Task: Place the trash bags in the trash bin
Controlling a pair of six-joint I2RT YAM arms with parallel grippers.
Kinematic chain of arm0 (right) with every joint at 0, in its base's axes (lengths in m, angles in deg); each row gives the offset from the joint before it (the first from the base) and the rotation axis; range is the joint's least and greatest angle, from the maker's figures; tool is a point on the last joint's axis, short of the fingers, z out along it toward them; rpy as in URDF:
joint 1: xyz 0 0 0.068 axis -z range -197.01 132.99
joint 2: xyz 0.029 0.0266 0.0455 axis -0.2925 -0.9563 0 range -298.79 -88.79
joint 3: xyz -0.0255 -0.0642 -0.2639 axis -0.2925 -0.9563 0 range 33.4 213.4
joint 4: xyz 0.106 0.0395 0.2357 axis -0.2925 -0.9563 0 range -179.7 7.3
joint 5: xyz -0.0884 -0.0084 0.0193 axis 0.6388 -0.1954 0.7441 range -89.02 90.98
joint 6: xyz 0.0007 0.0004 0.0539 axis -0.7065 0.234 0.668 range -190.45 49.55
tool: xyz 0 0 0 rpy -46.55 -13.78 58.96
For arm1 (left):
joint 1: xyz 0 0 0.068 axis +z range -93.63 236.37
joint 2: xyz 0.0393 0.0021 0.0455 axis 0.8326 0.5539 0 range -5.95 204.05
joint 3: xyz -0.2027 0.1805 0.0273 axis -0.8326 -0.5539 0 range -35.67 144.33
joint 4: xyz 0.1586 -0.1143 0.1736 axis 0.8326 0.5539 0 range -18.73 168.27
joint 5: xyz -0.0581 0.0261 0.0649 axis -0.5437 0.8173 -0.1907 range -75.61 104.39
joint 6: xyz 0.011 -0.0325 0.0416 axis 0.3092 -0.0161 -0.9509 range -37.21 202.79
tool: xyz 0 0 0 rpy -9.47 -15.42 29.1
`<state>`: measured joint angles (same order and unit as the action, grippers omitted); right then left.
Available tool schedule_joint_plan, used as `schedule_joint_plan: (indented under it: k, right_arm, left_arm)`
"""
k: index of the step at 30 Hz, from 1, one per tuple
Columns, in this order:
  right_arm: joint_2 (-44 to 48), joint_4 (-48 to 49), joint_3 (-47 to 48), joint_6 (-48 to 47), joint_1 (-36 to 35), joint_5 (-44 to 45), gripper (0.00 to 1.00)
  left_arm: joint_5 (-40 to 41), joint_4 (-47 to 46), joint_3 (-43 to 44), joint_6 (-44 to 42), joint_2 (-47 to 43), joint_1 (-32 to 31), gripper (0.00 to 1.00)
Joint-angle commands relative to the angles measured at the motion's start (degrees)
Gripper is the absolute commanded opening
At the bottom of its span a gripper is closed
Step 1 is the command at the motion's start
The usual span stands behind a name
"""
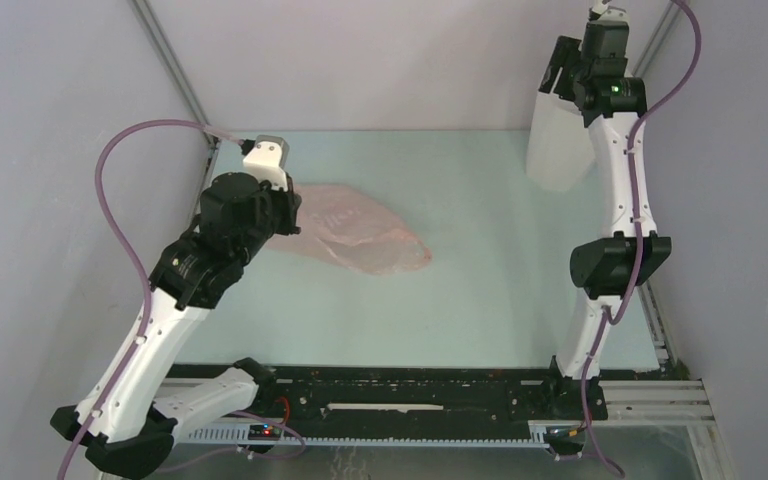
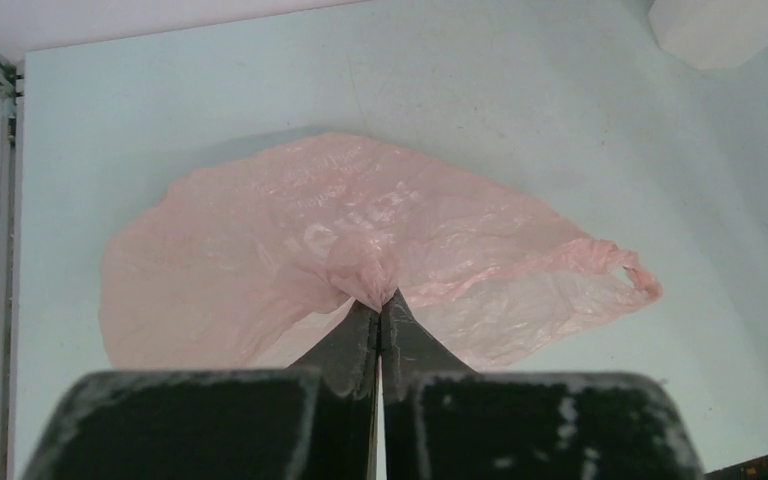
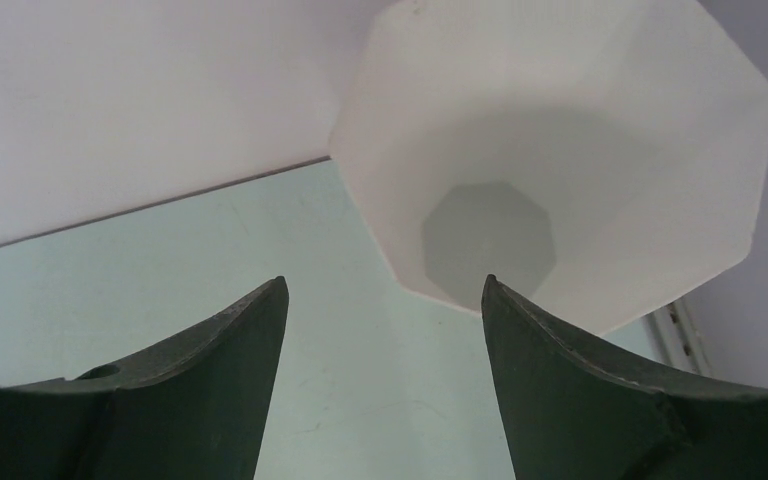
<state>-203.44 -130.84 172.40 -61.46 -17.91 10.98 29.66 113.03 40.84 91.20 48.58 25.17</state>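
The pale-pink trash bag [image 1: 360, 235] lies spread and wrinkled on the pale green table [image 1: 470, 290], left of centre. My left gripper [image 2: 381, 298] is shut on a pinched fold of the trash bag [image 2: 360, 235] near its middle. In the top view the left gripper [image 1: 288, 215] sits at the bag's left end. The white faceted trash bin [image 1: 558, 140] stands upright at the far right. My right gripper [image 3: 384, 285] hovers open just above the trash bin [image 3: 560, 150], beside its near rim, looking down into its empty inside. Nothing is between its fingers.
Metal frame posts rise at the back left [image 1: 175, 60] and back right corners. Grey walls close in the table on three sides. A black rail [image 1: 410, 395] with the arm bases runs along the near edge.
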Motion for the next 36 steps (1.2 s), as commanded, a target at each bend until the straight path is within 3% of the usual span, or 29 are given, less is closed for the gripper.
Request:
schedule_joint_plan:
  k: [1,9,19,25,30,36]
  right_arm:
    - [-1.63,1.19,0.56,-5.09,0.47,-0.26,0.8]
    - [-5.39,1.25,0.12,-11.6,0.47,-0.59,0.8]
    - [-10.67,2.71,3.01,-12.96,2.33,-2.73,0.67]
    - [-10.87,2.17,3.33,-12.21,1.96,-3.39,0.45]
    - [-9.24,1.03,2.5,-10.59,1.1,-1.94,0.18]
    - [-3.73,-0.66,-3.25,-11.23,-4.44,1.48,0.01]
  left_arm:
    - [-1.07,-0.65,-0.48,-1.62,0.0,-1.11,0.0]
    - [-0.3,-0.47,0.38,-1.86,0.52,-1.12,0.0]
    - [-0.16,0.58,1.21,-0.56,0.36,-1.14,0.0]
    - [0.29,0.71,1.02,-0.36,-0.21,-1.12,0.0]
    - [0.2,0.17,1.46,-0.27,-0.04,-1.06,0.0]
    - [-0.54,0.77,2.24,0.76,0.04,-1.05,0.0]
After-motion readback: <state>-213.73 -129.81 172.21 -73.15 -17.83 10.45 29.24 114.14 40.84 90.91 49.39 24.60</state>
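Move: Open right fingers hang above the near-left part of the trash bin's rim, which they go for: it is about 5 cm ahead, level sideways and some 10 cm below. The trash bin's middle lies about 9 cm ahead, 9 cm to the right and 22 cm below this hand. From the left hand the bin is far off, roughly 36 cm ahead, 65 cm to the right and 20 cm below. Sinking about 9 cm while easing forward some 5 cm and a little right, the right hand tips its fingers further down, roughly 10 degrees, and closes them on the near-left rim of the trash bin, pinching the wall; once they are nearly shut it edges a centimetre or so left. The left hand stays put and keeps its pinch on the trash bag. ##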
